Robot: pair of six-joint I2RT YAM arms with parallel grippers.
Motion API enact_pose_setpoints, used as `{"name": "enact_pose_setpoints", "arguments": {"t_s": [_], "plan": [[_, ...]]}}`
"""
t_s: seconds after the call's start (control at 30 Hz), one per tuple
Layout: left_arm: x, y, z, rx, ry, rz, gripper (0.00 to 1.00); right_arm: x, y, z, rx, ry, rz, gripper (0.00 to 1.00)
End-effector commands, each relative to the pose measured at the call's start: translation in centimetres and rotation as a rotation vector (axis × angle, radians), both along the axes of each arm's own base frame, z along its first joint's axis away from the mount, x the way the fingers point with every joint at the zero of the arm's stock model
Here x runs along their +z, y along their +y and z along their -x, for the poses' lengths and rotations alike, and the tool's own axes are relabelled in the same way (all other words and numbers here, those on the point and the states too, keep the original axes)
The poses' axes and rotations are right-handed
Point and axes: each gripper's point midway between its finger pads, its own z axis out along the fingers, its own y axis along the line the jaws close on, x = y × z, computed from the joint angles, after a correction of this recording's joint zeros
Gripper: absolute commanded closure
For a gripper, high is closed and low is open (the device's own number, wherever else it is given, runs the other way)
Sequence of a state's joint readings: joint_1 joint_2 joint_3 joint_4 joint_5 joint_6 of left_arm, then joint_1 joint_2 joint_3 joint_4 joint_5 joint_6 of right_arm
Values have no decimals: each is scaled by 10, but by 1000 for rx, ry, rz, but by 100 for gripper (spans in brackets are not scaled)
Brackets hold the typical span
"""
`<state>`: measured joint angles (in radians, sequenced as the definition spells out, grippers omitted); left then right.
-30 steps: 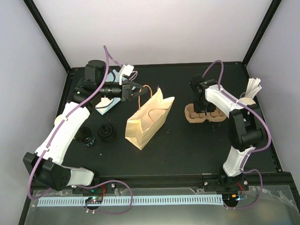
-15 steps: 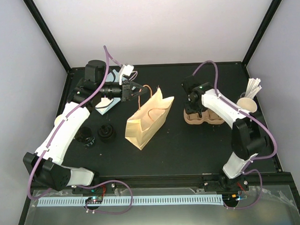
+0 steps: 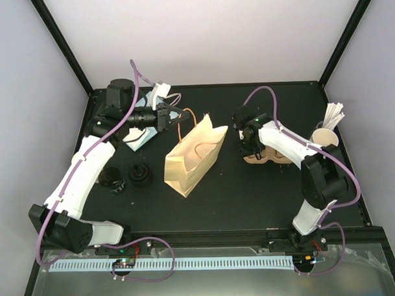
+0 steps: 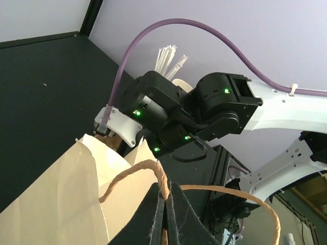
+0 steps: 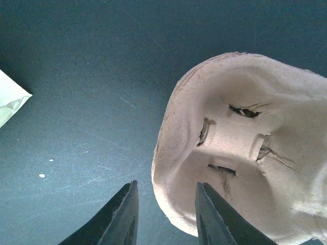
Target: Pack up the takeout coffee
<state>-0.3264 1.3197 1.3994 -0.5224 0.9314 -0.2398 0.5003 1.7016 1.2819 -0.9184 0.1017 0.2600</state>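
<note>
My left gripper [image 3: 176, 117] is shut on the rope handle [image 4: 153, 171] of the tan paper bag [image 3: 193, 160], holding the bag's mouth up; the bag also shows in the left wrist view [image 4: 56, 204]. My right gripper [image 3: 245, 138] is open at the left end of the brown pulp carrier [image 3: 273, 156]. In the right wrist view the gripper [image 5: 167, 185] straddles the carrier's rim [image 5: 168, 153], one finger outside and one inside the cup well. The single cream cup does not show clearly; my left arm covers that side.
A nested stack of cups with white sticks [image 3: 328, 132] stands at the right edge. Two black lids [image 3: 139, 175] [image 3: 111, 179] lie left of the bag. A light blue pad [image 3: 140, 141] lies under my left wrist. Black frame posts ring the table.
My right gripper has moved left along the carrier to its left end. My left gripper has drawn the handle a little left, and the bag shifted with it.
</note>
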Motion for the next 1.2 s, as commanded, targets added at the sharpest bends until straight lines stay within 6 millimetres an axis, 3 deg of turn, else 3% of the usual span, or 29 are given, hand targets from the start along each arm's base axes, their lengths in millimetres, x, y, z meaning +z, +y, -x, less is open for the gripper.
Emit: {"name": "enact_pose_setpoints", "arguments": {"t_s": [0.0, 0.57, 0.83, 1.17], "plan": [[8, 5, 2, 17, -33, 9, 98, -11, 6, 3, 24, 25, -4, 67], [9, 4, 2, 14, -32, 11, 98, -24, 3, 4, 28, 55, 38, 80], [10, 4, 2, 12, -31, 13, 98, -13, 3, 2, 22, 30, 25, 94], [11, 4, 2, 9, -28, 16, 98, 5, -1, -1, 1, -14, 30, 95]]}}
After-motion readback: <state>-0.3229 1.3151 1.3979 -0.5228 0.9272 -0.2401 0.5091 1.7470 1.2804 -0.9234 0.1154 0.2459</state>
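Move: Ahead and to the right of the right hand lies the middle of the cup tray, about 2 cm farther out, 8 cm right and 4 cm down. The paper bag stands level with that hand, some 20 cm to its left, its middle about 3 cm higher; the cup stack is roughly 27 cm right and 2 cm ahead, about 1 cm lower. From the left hand, the tray's middle is about 31 cm right, 4 cm ahead and 32 cm below. Sinking about 2 cm almost straight down, the right hand brings its part-open fingers astride the tray's left end wall, one inside the cup well and one outside. Fingers closing all the while, it pinches the pulp rim between the tips at the bottom of the descent, then eases up about half a centimetre with the grip kept. ##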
